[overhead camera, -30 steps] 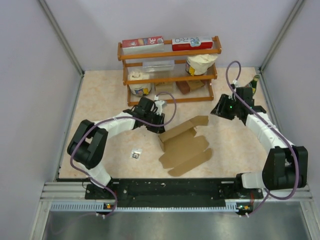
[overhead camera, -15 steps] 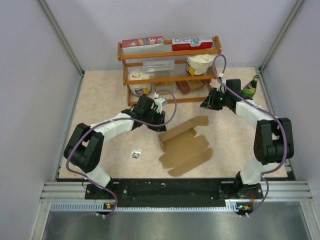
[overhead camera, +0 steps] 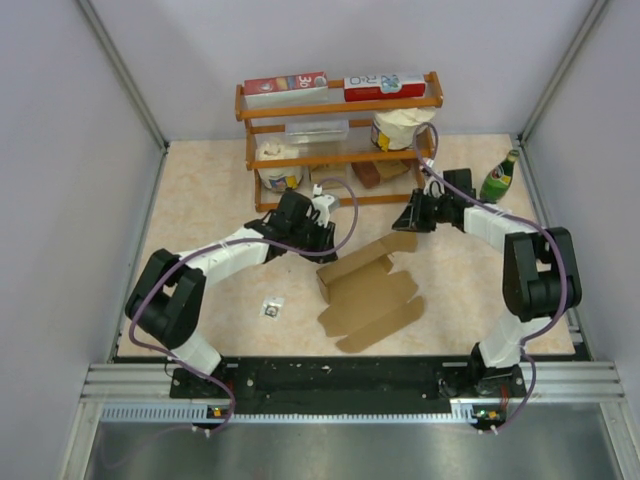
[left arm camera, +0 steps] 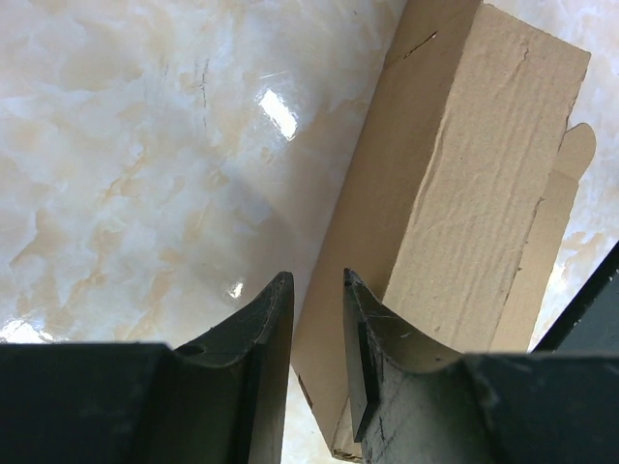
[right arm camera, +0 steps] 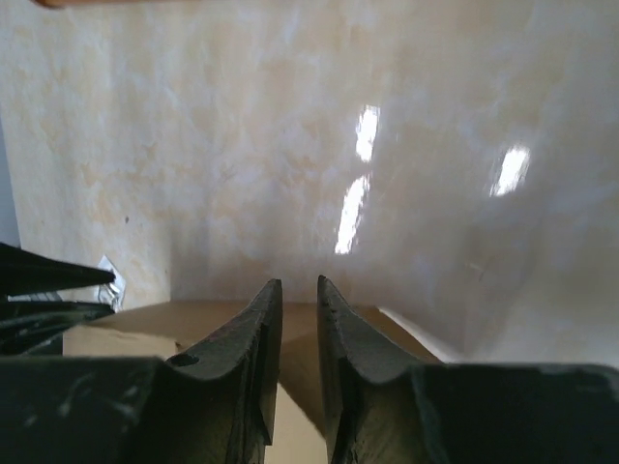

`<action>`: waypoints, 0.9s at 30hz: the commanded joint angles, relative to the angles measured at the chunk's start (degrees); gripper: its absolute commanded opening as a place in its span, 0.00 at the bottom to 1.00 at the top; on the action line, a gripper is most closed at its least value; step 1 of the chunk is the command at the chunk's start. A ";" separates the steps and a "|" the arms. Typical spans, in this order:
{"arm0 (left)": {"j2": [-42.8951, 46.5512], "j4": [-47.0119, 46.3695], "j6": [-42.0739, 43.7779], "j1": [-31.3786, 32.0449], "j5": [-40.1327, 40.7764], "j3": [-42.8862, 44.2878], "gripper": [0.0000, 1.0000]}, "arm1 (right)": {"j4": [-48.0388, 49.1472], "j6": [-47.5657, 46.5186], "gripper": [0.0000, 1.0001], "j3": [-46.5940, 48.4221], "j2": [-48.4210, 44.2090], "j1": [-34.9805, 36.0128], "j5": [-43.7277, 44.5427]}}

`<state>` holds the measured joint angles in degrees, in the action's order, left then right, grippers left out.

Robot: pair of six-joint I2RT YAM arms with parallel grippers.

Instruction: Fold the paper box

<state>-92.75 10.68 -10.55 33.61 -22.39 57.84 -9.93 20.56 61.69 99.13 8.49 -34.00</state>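
The paper box (overhead camera: 370, 292) is a plain brown cardboard sheet lying partly folded at the table's middle, with one long wall raised and its flaps spread flat. My left gripper (overhead camera: 318, 236) hovers at its back left corner. In the left wrist view (left arm camera: 314, 280) the jaws stand a narrow gap apart just above the box wall (left arm camera: 464, 164), holding nothing. My right gripper (overhead camera: 408, 221) is at the far right end of the raised flap. In the right wrist view (right arm camera: 293, 282) its jaws are a narrow gap apart and empty, with cardboard (right arm camera: 126, 333) below them.
A wooden shelf (overhead camera: 340, 104) with red-and-white cartons, tubs and small items stands at the back. A green bottle (overhead camera: 498, 178) stands at the back right. A small silver item (overhead camera: 271, 308) lies to the left of the box.
My right arm has swung left and down, from beside the bottle to the box's far right flap. My left gripper has barely moved.
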 commanded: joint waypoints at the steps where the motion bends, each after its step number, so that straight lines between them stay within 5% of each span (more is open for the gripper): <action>1: 2.84 -1.98 0.70 0.58 0.68 -0.10 0.32 | -0.17 -1.48 0.21 -4.82 -4.91 0.30 -3.27; 27: 14.09 0.13 3.25 6.12 5.78 -5.63 0.33 | -1.58 -0.52 0.20 -12.38 -14.31 0.39 -2.39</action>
<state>-79.61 11.14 -8.40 39.18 -17.39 53.39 -12.08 20.56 50.43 88.29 8.51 -35.20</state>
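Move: The end flap on the far wall's right end lies about 4 cm back from the right hand, straight behind its fingers and 2 cm lower; the far wall's middle is some 7 cm back and 10 cm left of that hand, the box floor roughly 17 cm back and 7 cm left. From the left hand, the far wall's middle lies about 8 cm to the right and 1 cm back, the end flap 17 cm right and 3 cm ahead. The right hand's nearly shut fingertips meet the end flap from its far side and push it back towards the robot, about 6 cm, nearly all in one quick stroke that dips 2 cm and comes up again before slowing to a creep. Meanwhile the left hand climbs about 7 cm beside the far wall, fingers tipping up some 10 degrees, then swings 3 cm back and starts down over the wall. ##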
